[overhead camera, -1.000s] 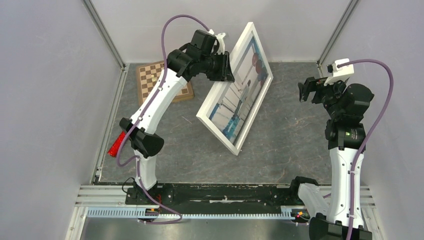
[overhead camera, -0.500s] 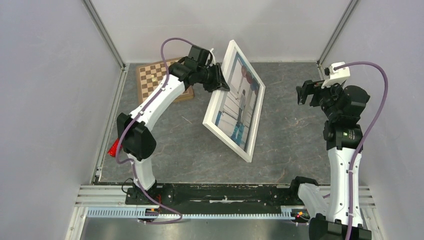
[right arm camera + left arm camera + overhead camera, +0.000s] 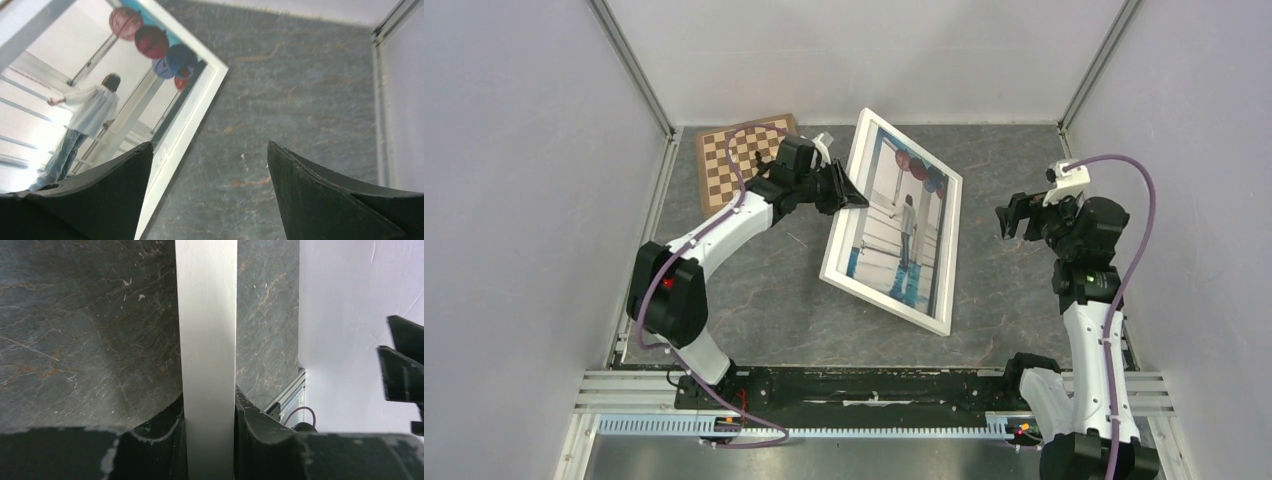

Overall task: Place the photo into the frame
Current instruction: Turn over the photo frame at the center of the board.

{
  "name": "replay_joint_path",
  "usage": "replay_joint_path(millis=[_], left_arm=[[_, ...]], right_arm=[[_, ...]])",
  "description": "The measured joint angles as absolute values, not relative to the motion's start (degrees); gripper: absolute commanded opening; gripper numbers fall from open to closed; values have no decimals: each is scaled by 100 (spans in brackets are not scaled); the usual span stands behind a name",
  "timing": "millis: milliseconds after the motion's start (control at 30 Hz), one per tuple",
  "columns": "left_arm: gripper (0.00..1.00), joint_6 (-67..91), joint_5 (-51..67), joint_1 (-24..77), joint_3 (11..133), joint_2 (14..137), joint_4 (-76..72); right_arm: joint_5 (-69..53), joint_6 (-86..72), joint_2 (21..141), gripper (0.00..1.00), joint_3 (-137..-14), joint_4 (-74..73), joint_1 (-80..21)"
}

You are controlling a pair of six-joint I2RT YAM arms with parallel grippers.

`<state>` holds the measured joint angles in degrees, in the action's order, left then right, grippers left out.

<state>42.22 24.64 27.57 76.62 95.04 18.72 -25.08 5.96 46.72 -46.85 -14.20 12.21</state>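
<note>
The white frame point(image 3: 883, 300) shows the photo point(image 3: 902, 225) in its face: a person among white columns, red and blue balloons on top. It stands tilted on the table, right long side down, left side raised. My left gripper point(image 3: 849, 192) is shut on the raised left bar. In the left wrist view that pale bar point(image 3: 206, 330) runs straight up between the two dark fingers of the left gripper point(image 3: 209, 405). My right gripper point(image 3: 1012, 215) hangs open to the right of the frame, apart from it. In the right wrist view the right gripper point(image 3: 210, 150) stands over bare table beside the frame's corner point(image 3: 210, 70) and the photo point(image 3: 75, 105).
A checkered chessboard point(image 3: 724, 160) lies at the back left, behind the left arm. Grey walls and metal rails point(image 3: 639, 250) close in the dark stone-patterned table point(image 3: 1014, 290) on three sides. The arms' bases sit on the black bar point(image 3: 874, 385) at the near edge.
The left arm has swung down and toward the near side with the frame, which now leans much flatter. The right gripper has moved left and lower, still open.
</note>
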Motion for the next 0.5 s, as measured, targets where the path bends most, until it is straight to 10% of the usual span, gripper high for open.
replay_joint_path(millis=[500], left_arm=[[19, 5245, 3197, 2735, 5177, 10254, -1953]], right_arm=[[-3133, 777, 5076, 87, -2600, 242, 1214]])
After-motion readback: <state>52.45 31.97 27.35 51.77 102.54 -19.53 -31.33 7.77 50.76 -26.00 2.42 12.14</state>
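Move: My left hand holds the photo frame by its left rim. The frame's middle is about 10 cm to the right, level front to back and some 8 cm lower. Its resting place at the board's center lies roughly 11 cm right of and 18 cm below that hand; the chessboard is 26 cm left and 19 cm ahead. For my open right hand, the frame's right rim is about 8 cm left and 20 cm below. I keep the left rim pinched and lower the frame with my left hand about 10 cm towards the board, easing slightly back while the wrist rolls some 10 degrees to bring the frame flatter. At the same time my open right hand sinks about 12 cm towards the right rim, drifting a little left and tipping its fingers down, without closing. ##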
